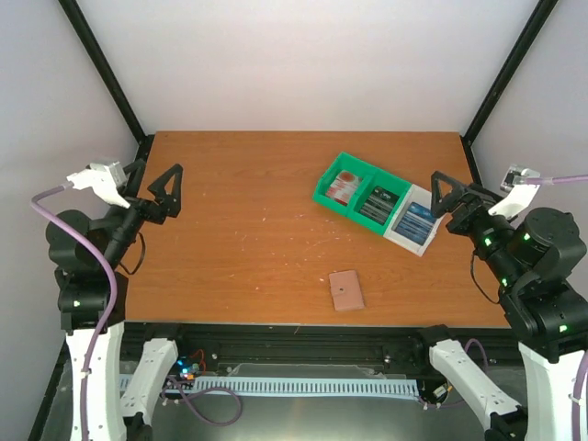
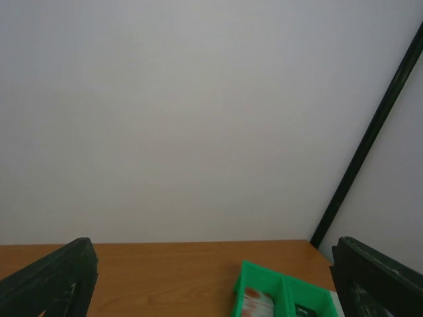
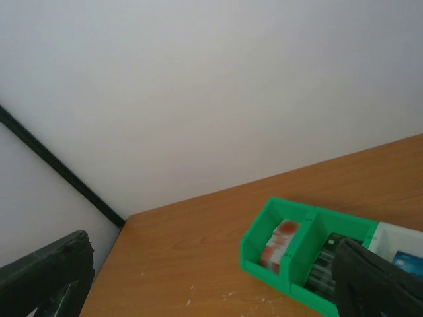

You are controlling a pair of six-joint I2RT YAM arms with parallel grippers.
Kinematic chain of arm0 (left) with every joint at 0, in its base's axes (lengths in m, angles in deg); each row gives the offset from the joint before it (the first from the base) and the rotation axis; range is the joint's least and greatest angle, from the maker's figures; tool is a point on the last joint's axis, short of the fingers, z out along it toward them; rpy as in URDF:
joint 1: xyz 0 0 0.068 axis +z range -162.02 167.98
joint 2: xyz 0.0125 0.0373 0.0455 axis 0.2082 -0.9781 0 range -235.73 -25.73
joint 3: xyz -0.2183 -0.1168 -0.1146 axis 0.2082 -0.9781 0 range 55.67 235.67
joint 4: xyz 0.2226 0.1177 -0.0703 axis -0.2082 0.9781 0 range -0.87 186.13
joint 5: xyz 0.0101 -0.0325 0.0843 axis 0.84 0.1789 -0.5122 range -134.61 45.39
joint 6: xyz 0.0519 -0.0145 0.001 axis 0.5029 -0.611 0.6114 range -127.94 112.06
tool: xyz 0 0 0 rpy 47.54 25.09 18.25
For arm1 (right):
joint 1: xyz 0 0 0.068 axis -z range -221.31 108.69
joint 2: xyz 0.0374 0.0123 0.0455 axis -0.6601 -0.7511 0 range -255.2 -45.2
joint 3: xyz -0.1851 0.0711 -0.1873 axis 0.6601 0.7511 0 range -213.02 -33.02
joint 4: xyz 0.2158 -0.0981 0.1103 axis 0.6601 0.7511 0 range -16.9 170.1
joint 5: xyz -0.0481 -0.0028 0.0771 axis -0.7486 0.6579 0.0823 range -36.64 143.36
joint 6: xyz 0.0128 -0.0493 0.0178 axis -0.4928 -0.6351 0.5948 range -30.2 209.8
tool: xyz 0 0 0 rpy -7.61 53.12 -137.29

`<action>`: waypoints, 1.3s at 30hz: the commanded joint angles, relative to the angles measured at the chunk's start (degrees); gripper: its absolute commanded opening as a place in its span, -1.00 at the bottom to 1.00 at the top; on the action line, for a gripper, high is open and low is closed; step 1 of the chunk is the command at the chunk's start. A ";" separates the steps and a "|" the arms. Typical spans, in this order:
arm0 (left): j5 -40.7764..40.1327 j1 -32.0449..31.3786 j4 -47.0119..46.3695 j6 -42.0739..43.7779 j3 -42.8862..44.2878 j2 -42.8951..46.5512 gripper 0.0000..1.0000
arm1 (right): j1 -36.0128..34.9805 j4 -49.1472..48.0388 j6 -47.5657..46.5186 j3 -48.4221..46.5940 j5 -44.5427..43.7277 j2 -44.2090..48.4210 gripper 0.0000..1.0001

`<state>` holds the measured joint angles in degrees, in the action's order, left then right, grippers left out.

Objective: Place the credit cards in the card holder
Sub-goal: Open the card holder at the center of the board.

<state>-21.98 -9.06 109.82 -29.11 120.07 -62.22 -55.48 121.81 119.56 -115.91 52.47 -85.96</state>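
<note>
The credit cards stand in stacks in a tray: red-and-white cards (image 1: 345, 186) (image 3: 277, 242) (image 2: 255, 305), dark cards (image 1: 378, 204) (image 3: 326, 261) and blue cards (image 1: 416, 221) (image 3: 407, 260). The card holder (image 1: 346, 289), a flat tan-pink rectangle, lies closed on the table near the front edge, apart from the tray. My left gripper (image 1: 154, 180) (image 2: 211, 277) hovers open and holds nothing at the table's left edge, far from both. My right gripper (image 1: 461, 197) (image 3: 211, 281) is open and holds nothing, just right of the tray.
The tray has two green compartments (image 1: 323, 191) (image 3: 250, 259) (image 2: 246, 272) and a white one (image 1: 401, 241) on its right. The wooden table (image 1: 239, 220) carries small white specks. Black frame posts (image 1: 106, 64) and white walls enclose the back and sides.
</note>
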 commanded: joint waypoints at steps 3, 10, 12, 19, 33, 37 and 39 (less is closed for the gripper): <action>15.74 4.64 -3.08 -3.01 -2.64 -0.69 0.98 | 3.74 -2.40 2.03 4.72 15.49 1.79 0.98; 31.50 3.59 -11.12 -7.07 -9.79 -2.33 0.99 | 5.21 -1.37 0.92 13.50 25.45 0.68 0.99; 33.95 2.78 -13.13 -9.21 -12.22 -3.21 0.99 | 5.38 -0.78 1.49 17.49 27.20 -0.32 0.97; 36.02 0.52 -19.10 -14.65 -21.33 -5.38 0.99 | 4.60 2.73 3.77 31.92 27.07 -5.28 0.44; 25.79 -15.33 -25.92 -22.18 -32.95 -13.10 1.00 | -13.24 -5.36 12.85 50.98 12.14 -17.65 0.16; 23.08 -20.88 -26.24 -23.46 -33.45 -17.29 1.00 | -14.38 -10.48 12.84 53.79 13.16 -19.85 0.10; 21.36 -23.35 -25.39 -23.75 -33.46 -19.12 0.99 | -14.96 -13.06 12.72 55.20 14.99 -21.46 -0.02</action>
<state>3.72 -28.29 85.91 -50.98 86.74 -78.74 -69.10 115.84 130.97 -62.93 67.05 -105.50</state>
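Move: The card holder lies far below the right hand, some 46 cm down, about 13 cm to its left and 5 cm back towards the base. Beyond it from this hand, the green bins stand some 22 cm ahead and 7 cm left, the white bin about 15 cm ahead and 6 cm right. From the left hand the card holder is roughly 36 cm to the right, 8 cm back and 46 cm down. Right hand plunges about 43 cm beside the card holder, tipping down and half-closing; left sinks right towards it, open. ##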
